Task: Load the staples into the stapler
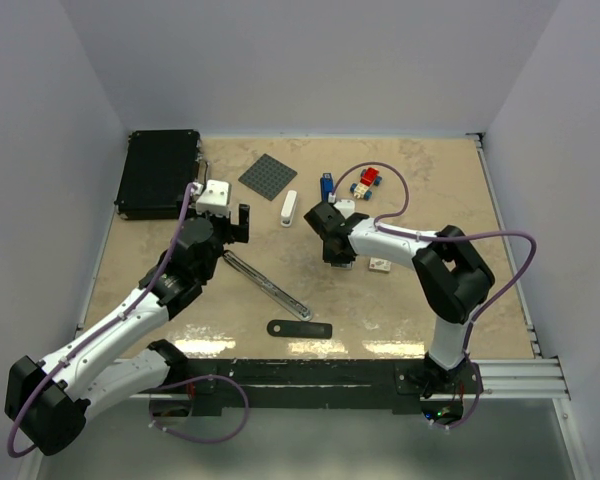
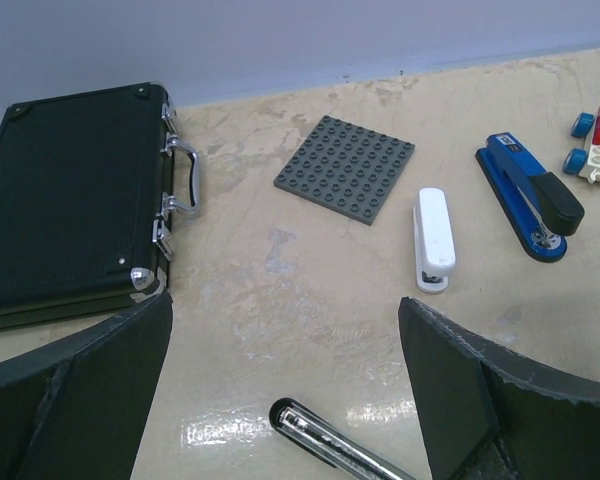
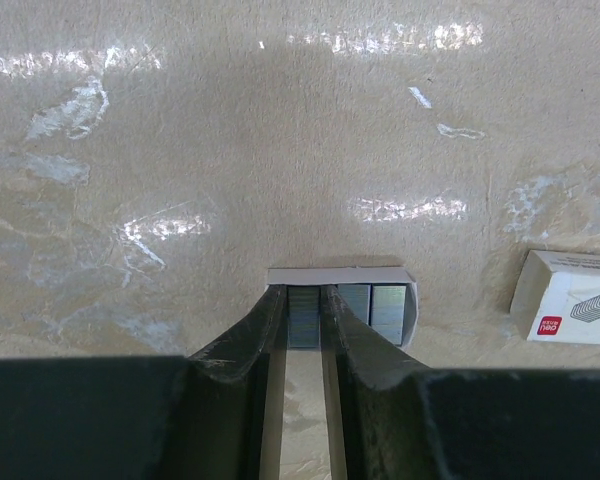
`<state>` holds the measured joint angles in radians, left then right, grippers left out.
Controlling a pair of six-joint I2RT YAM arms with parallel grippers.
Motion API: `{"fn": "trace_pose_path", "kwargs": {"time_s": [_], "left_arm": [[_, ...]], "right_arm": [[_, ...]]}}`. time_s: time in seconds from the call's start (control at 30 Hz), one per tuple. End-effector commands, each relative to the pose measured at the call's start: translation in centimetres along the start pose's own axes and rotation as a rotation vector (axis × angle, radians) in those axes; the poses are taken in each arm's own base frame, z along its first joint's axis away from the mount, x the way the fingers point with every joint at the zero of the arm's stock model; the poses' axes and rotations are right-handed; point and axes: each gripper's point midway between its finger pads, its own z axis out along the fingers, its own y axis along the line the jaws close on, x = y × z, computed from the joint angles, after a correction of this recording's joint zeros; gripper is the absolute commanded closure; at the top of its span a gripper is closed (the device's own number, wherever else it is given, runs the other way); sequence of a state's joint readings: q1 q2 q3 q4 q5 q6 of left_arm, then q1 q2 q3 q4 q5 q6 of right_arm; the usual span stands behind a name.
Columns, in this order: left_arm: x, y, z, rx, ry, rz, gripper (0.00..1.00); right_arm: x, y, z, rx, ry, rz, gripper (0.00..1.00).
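A small white tray (image 3: 340,275) on the table holds grey strips of staples (image 3: 372,308). My right gripper (image 3: 304,295) points down into it, its two fingers pressed against the sides of the leftmost strip (image 3: 305,318). The tray's white, red-marked sleeve (image 3: 570,300) lies just to the right, seen from above as a white box (image 1: 380,265) beside the right gripper (image 1: 338,258). An opened black stapler with a long chrome rail (image 1: 265,285) lies left of centre, its tip (image 2: 330,445) below my left gripper (image 2: 285,310). That left gripper (image 1: 225,235) is wide open and holds nothing.
A black case (image 1: 160,172) sits at the back left, with a grey studded baseplate (image 1: 268,176) beside it. A white stapler (image 1: 288,208), a blue stapler (image 1: 327,186) and a toy-brick car (image 1: 365,183) lie behind the right gripper. A flat black bar (image 1: 300,328) rests near the front.
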<state>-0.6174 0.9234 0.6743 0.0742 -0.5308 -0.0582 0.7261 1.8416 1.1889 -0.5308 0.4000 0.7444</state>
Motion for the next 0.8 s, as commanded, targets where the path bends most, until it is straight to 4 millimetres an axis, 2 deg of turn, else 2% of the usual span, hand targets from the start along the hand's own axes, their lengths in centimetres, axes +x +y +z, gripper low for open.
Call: {"fn": "trace_pose_path", "kwargs": {"time_s": [0.0, 0.23, 0.3, 0.4, 0.6, 0.63, 0.7, 0.73, 0.77], "left_arm": [[-1.5, -0.2, 0.0, 0.01, -0.058, -0.018, 0.0], [-1.5, -0.2, 0.0, 0.013, -0.06, -0.016, 0.0], [-1.5, -0.3, 0.0, 0.016, -0.06, -0.016, 0.0], [-1.3, -0.3, 0.1, 0.012, -0.055, -0.016, 0.0], [-0.4, -0.5, 0.6, 0.01, -0.025, -0.001, 0.0], [-0.3, -0.4, 0.7, 0.007, -0.024, 0.001, 0.0], [0.0, -0.4, 1.0, 0.003, -0.015, 0.002, 0.0], [0.1, -0.1, 1.1, -0.006, -0.016, 0.0, 0.0], [0.2, 0.0, 1.2, -0.005, -0.015, -0.003, 0.0]], "right_arm": [[-0.3, 0.1, 0.1, -0.003, -0.008, 0.02, 0.81], [-0.1, 0.1, 0.1, -0.001, -0.001, 0.004, 0.82], [-0.3, 0.1, -0.2, -0.01, -0.004, -0.003, 0.91], [-1.1, 0.2, -1.0, -0.028, -0.029, -0.017, 0.93], [-3.8, 0.5, -4.4, -0.106, -0.125, -0.076, 0.93], [-4.5, 0.5, -5.4, -0.128, -0.158, -0.096, 0.93], [-4.5, 1.0, -6.3, -0.161, -0.179, -0.141, 0.93], [-5.1, 1.5, -7.4, -0.201, -0.217, -0.18, 0.93], [-4.7, 2.3, -8.0, -0.234, -0.227, -0.217, 0.93]]}}
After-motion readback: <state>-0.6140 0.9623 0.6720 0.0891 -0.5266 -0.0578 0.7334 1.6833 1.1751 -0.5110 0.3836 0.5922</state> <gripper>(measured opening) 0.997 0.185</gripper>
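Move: My right fingers are already around a staple strip in the tray, whose middle is about 1 cm to their right and 1 cm below. The stapler base, opened out on the table, is the strip's destination: its middle is some 16 cm to the left and 5 cm back. The staple box stands about 10 cm to the right, level; the black cover lies 9 cm left, 15 cm back. From my left hand the stapler base is about 10 cm right, 5 cm back and 23 cm below. I hold my right hand still over the tray for about half a second, keeping the strip pinched between both fingertips while my grip effort climbs. Then I lift quickly, nearly straight up by about 5 cm, drawing the strip up out of the tray; the wrist turns some 10 degrees counter-clockwise and the fingers tip slightly outward. ##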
